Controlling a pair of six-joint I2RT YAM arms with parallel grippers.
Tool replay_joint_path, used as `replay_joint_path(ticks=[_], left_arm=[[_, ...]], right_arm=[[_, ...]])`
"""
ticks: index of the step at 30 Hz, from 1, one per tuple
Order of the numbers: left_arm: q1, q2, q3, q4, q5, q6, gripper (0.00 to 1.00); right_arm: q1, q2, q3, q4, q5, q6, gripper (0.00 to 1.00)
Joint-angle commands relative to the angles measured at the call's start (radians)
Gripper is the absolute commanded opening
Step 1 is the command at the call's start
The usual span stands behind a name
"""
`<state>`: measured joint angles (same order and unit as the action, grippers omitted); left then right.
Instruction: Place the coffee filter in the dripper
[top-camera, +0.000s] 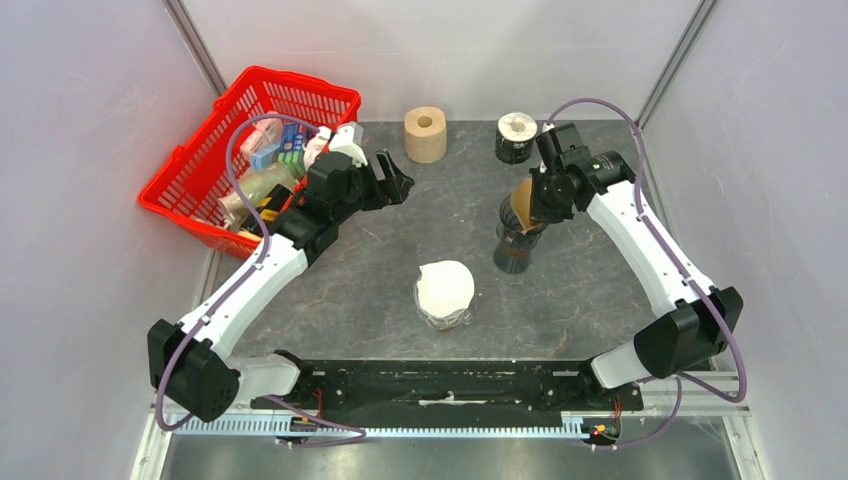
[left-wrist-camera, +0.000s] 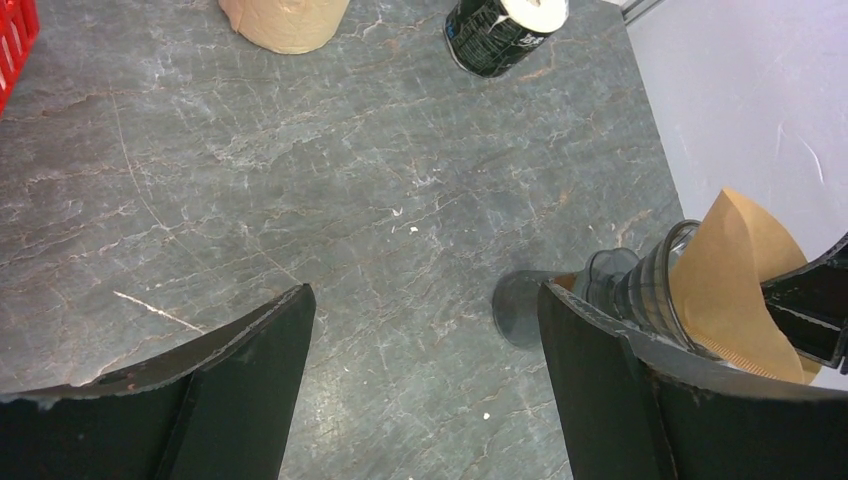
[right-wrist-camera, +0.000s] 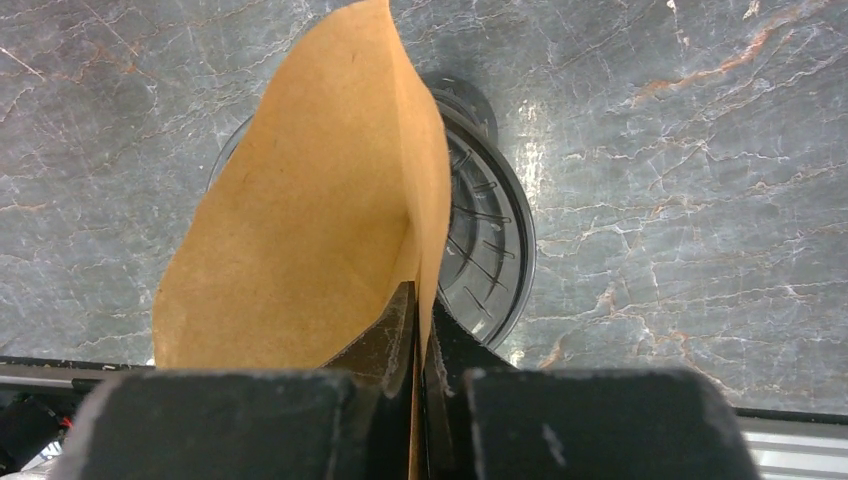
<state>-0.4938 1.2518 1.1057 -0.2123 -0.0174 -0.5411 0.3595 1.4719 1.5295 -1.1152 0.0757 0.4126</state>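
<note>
The brown paper coffee filter (right-wrist-camera: 300, 220) stands opened into a cone over the dark, ribbed dripper (right-wrist-camera: 490, 240), its lower part inside the rim. My right gripper (right-wrist-camera: 418, 300) is shut on one wall of the filter, one finger inside the cone and one outside. From above, the filter (top-camera: 522, 200) sits atop the dripper (top-camera: 513, 250) at the table's right middle, under the right gripper (top-camera: 545, 195). My left gripper (top-camera: 398, 183) hangs open over bare table to the left, holding nothing. In its view, the left gripper (left-wrist-camera: 425, 300) sees the filter (left-wrist-camera: 735, 270) and dripper (left-wrist-camera: 640, 290) at the right.
A red basket (top-camera: 190, 180) full of packets stands at the back left. A tan paper roll (top-camera: 425, 133) and a white paper roll in a black wrapper stand at the back. A glass holder (top-camera: 445, 315) with a white filter sits front centre.
</note>
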Motion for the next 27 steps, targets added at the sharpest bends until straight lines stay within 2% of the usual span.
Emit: replay_joint_path(ticks=[1, 19, 22, 27], left_arm=[[0.006, -0.037, -0.004, 0.055, 0.013, -0.004, 0.89], [0.006, -0.045, -0.015, 0.067, 0.038, -0.003, 0.89], [0.006, -0.049, -0.017, 0.067, 0.038, -0.002, 0.89], [0.006, -0.054, -0.018, 0.068, 0.04, -0.001, 0.89]], right_arm=[[-0.004, 0.006, 0.032, 0.023, -0.012, -0.016, 0.11], [-0.01, 0.027, -0.02, 0.072, 0.021, -0.002, 0.17], [-0.01, 0.02, -0.012, 0.061, 0.049, -0.002, 0.22], [-0.01, -0.017, 0.025, 0.05, 0.051, -0.006, 0.37]])
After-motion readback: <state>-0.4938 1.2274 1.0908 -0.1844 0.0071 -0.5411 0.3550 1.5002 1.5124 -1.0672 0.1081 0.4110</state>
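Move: The right hand has the brown coffee filter's upper edge between its barely parted fingers; the dark dripper's middle lies about 2 cm ahead, 2 cm left and 6 cm below. The dripper with the white filter is some 11 cm back, 15 cm left and 8 cm below, and the black tin about 24 cm straight ahead and 15 cm below. From the left hand, the dark dripper is roughly 20 cm right, 3 cm back and 11 cm below. The right fingers open partway around the brown filter's edge, easing about 1.5 cm forward and down over the dripper. ##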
